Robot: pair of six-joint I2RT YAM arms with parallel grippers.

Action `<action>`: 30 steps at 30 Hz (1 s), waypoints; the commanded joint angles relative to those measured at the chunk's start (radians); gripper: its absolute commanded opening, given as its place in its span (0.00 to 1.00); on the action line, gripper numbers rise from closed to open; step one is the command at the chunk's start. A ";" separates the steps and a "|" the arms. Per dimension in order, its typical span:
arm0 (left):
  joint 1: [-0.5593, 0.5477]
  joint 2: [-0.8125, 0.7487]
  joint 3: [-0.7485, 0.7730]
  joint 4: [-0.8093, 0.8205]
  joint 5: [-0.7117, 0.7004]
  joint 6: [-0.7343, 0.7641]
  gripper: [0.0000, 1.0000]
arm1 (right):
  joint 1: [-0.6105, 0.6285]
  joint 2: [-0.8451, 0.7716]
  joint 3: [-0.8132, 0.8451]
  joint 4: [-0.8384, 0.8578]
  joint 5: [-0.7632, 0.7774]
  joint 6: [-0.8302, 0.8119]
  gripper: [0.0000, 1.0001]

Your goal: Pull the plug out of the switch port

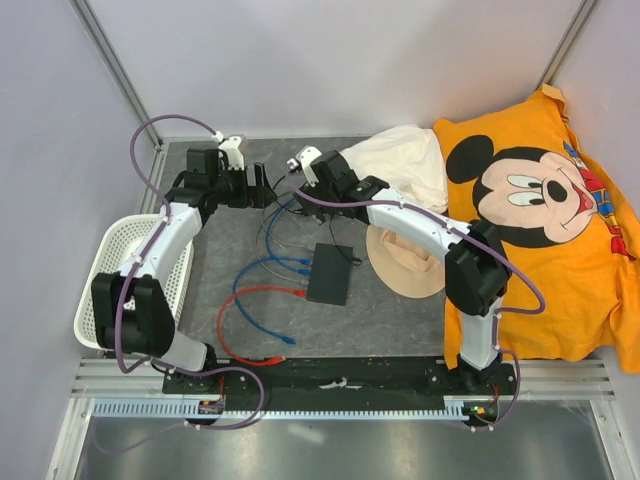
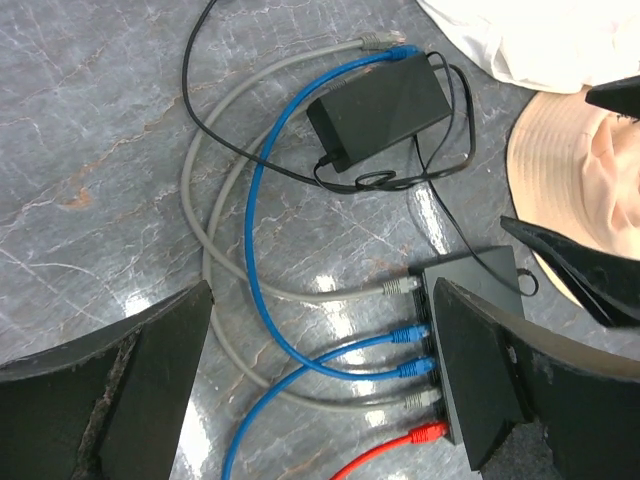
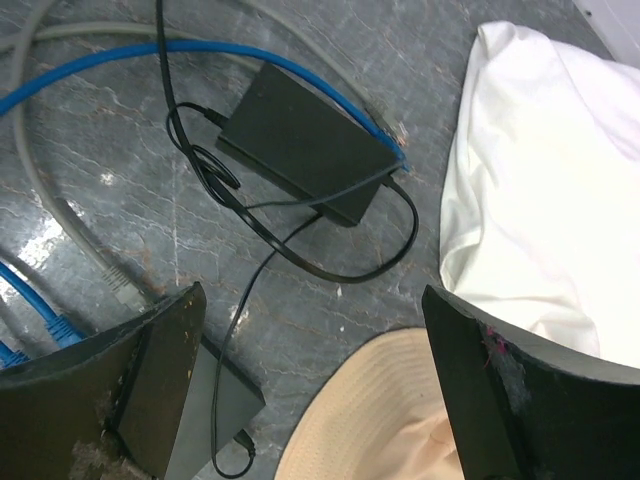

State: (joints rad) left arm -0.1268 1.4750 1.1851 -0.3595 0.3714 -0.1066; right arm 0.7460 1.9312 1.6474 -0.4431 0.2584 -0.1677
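Note:
The flat black switch (image 1: 330,274) lies mid-table, with its ports along the left long edge. In the left wrist view the switch (image 2: 480,275) is partly behind my right finger. Its edge holds a grey plug (image 2: 400,287), two blue plugs (image 2: 408,334), another grey plug (image 2: 424,400) and a red plug (image 2: 428,433). My left gripper (image 2: 320,330) is open and empty, well above the cables, and shows in the top view (image 1: 260,187). My right gripper (image 3: 312,300) is open and empty above the power brick.
A small black power brick (image 2: 380,110) with a thin black cord lies behind the switch. The tan hat (image 1: 405,265) sits to the right of the switch, with a white cloth (image 1: 400,160) and an orange Mickey shirt (image 1: 550,200) beyond. A white basket (image 1: 120,270) stands at the left.

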 commanded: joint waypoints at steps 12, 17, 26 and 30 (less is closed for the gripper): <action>-0.017 0.104 0.113 0.071 0.026 -0.110 0.98 | -0.045 0.009 0.058 -0.147 -0.188 -0.179 0.98; -0.016 0.097 0.100 0.070 0.012 -0.076 0.99 | -0.069 0.064 0.106 -0.267 -0.356 -0.217 0.71; 0.012 0.091 0.032 0.063 0.003 -0.180 0.99 | -0.039 0.172 0.089 -0.318 -0.534 -0.288 0.00; 0.016 0.065 -0.034 0.086 0.004 -0.194 0.98 | -0.023 0.160 0.052 -0.316 -0.574 -0.277 0.00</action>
State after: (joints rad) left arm -0.1211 1.5867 1.1961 -0.3084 0.3687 -0.2375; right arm 0.7013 2.1117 1.7237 -0.7414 -0.2199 -0.4232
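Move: The switch lies about 12 cm back from the right hand, practically in line with it sideways, and some 12 cm below. The black adapter is about 3 cm ahead of this hand and 2 cm to its left; the straw hat is roughly 15 cm to its right and 9 cm back, both also well below. From the left hand the switch is some 12 cm back, 12 cm to the right and 15 cm below. Shutting empty, the right hand sinks about 10 cm, back towards the switch, tipping downward; the left dips slightly. ##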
